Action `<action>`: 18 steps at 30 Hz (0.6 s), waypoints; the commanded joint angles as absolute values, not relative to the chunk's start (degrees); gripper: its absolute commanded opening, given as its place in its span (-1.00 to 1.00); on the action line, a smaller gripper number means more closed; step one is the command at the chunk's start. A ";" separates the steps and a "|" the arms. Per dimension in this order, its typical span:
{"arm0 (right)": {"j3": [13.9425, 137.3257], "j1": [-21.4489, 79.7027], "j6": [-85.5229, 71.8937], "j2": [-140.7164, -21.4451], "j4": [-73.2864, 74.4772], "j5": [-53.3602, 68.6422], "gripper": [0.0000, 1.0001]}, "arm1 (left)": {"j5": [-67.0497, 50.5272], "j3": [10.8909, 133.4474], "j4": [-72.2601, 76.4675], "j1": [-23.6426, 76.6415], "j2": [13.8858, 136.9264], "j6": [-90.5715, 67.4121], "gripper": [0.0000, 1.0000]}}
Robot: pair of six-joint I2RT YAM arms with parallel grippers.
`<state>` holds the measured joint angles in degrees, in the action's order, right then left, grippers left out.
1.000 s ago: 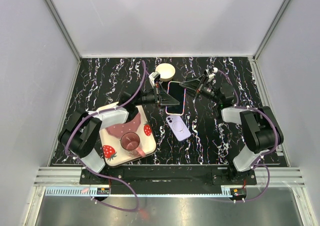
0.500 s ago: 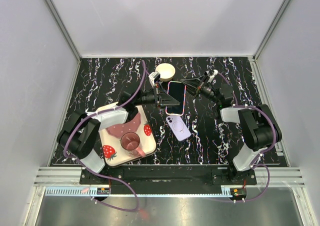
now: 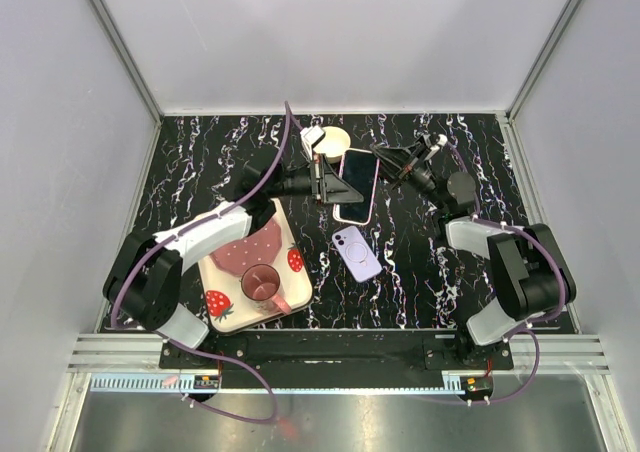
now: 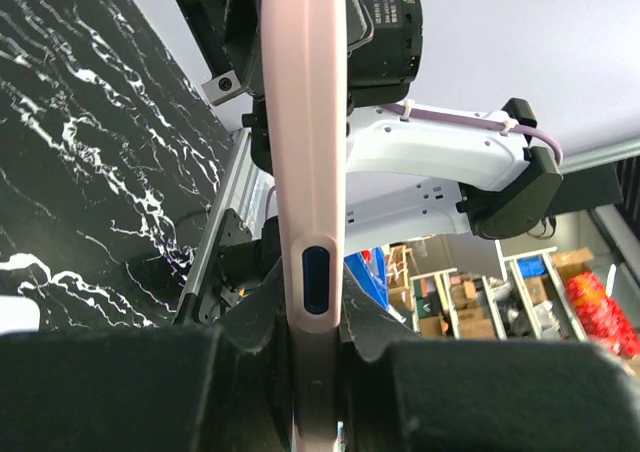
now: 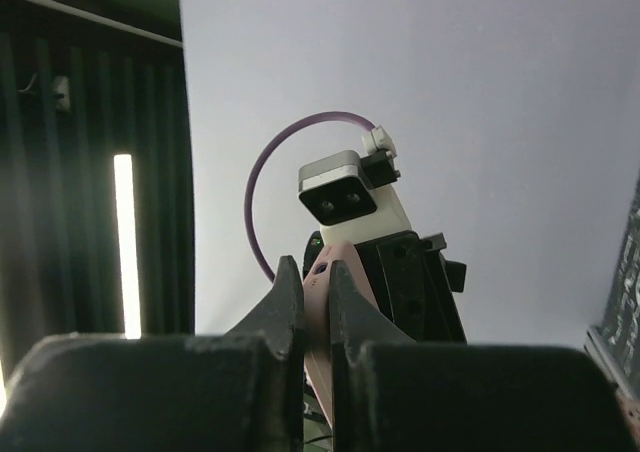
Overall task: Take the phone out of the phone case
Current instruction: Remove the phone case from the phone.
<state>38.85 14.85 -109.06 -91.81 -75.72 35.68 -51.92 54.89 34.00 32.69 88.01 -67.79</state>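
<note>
A phone with a dark screen sits in a pink phone case (image 3: 357,185) and is held up off the black marbled table, tilted. My left gripper (image 3: 328,184) is shut on its left long edge. In the left wrist view the pink case edge (image 4: 305,172), with its oval button slot, runs up from between the left gripper (image 4: 315,342) fingers. My right gripper (image 3: 385,155) is shut on the far right corner. The right wrist view has the pink case (image 5: 322,317) pinched between the right gripper (image 5: 317,282) fingers, with the left wrist camera behind it.
A lilac phone (image 3: 357,252) lies back-up on the table just below the held phone. A strawberry-patterned tray (image 3: 225,307) with a maroon cup (image 3: 260,284) sits at the near left. A cream round disc (image 3: 337,138) lies at the back behind the left wrist.
The right gripper has closed on the pink case's edge. Both grippers have carried the cased phone up and toward the back of the table, away from the lilac phone.
</note>
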 commanded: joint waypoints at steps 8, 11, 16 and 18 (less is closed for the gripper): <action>42.36 16.52 -124.28 -88.77 -89.47 26.89 -1.00 | -58.09 68.11 49.63 32.34 87.71 -69.68 -1.00; 42.89 17.05 -124.54 -89.73 -89.47 26.46 -1.00 | -58.01 67.85 58.31 32.34 88.33 -76.27 -1.00; 43.59 18.19 -125.07 -91.23 -89.65 25.49 -1.00 | -57.22 68.90 65.65 32.34 87.02 -81.91 -1.00; 44.38 18.37 -125.68 -91.58 -89.74 24.88 -1.00 | -57.30 69.95 65.39 32.34 86.05 -81.13 -1.00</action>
<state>42.83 17.02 -113.54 -89.36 -79.33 26.85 -57.01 63.02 44.21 32.12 90.87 -79.31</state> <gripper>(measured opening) 0.071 0.160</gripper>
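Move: The cased phone is already held between both hands. Its middle lies about 2 cm ahead and 1 cm right of the left hand at nearly its height, and about 8 cm back, 4 cm left and slightly below the right hand, which has the far right corner. The purple phone lies on the table about 24 cm below the left hand, 2 cm back and 2 cm right of it; the strawberry tray is 23 cm left and 4 cm back, equally low. Straight up, both arms together, by about 6.5 cm, quick at first and then slowing, away from the purple phone on the table. The left fingers keep their pinch on the phone's left side and the right fingers keep theirs on the far right corner, while the hands tilt in opposite senses, each tipping its fingertips up by some 10 degrees. ##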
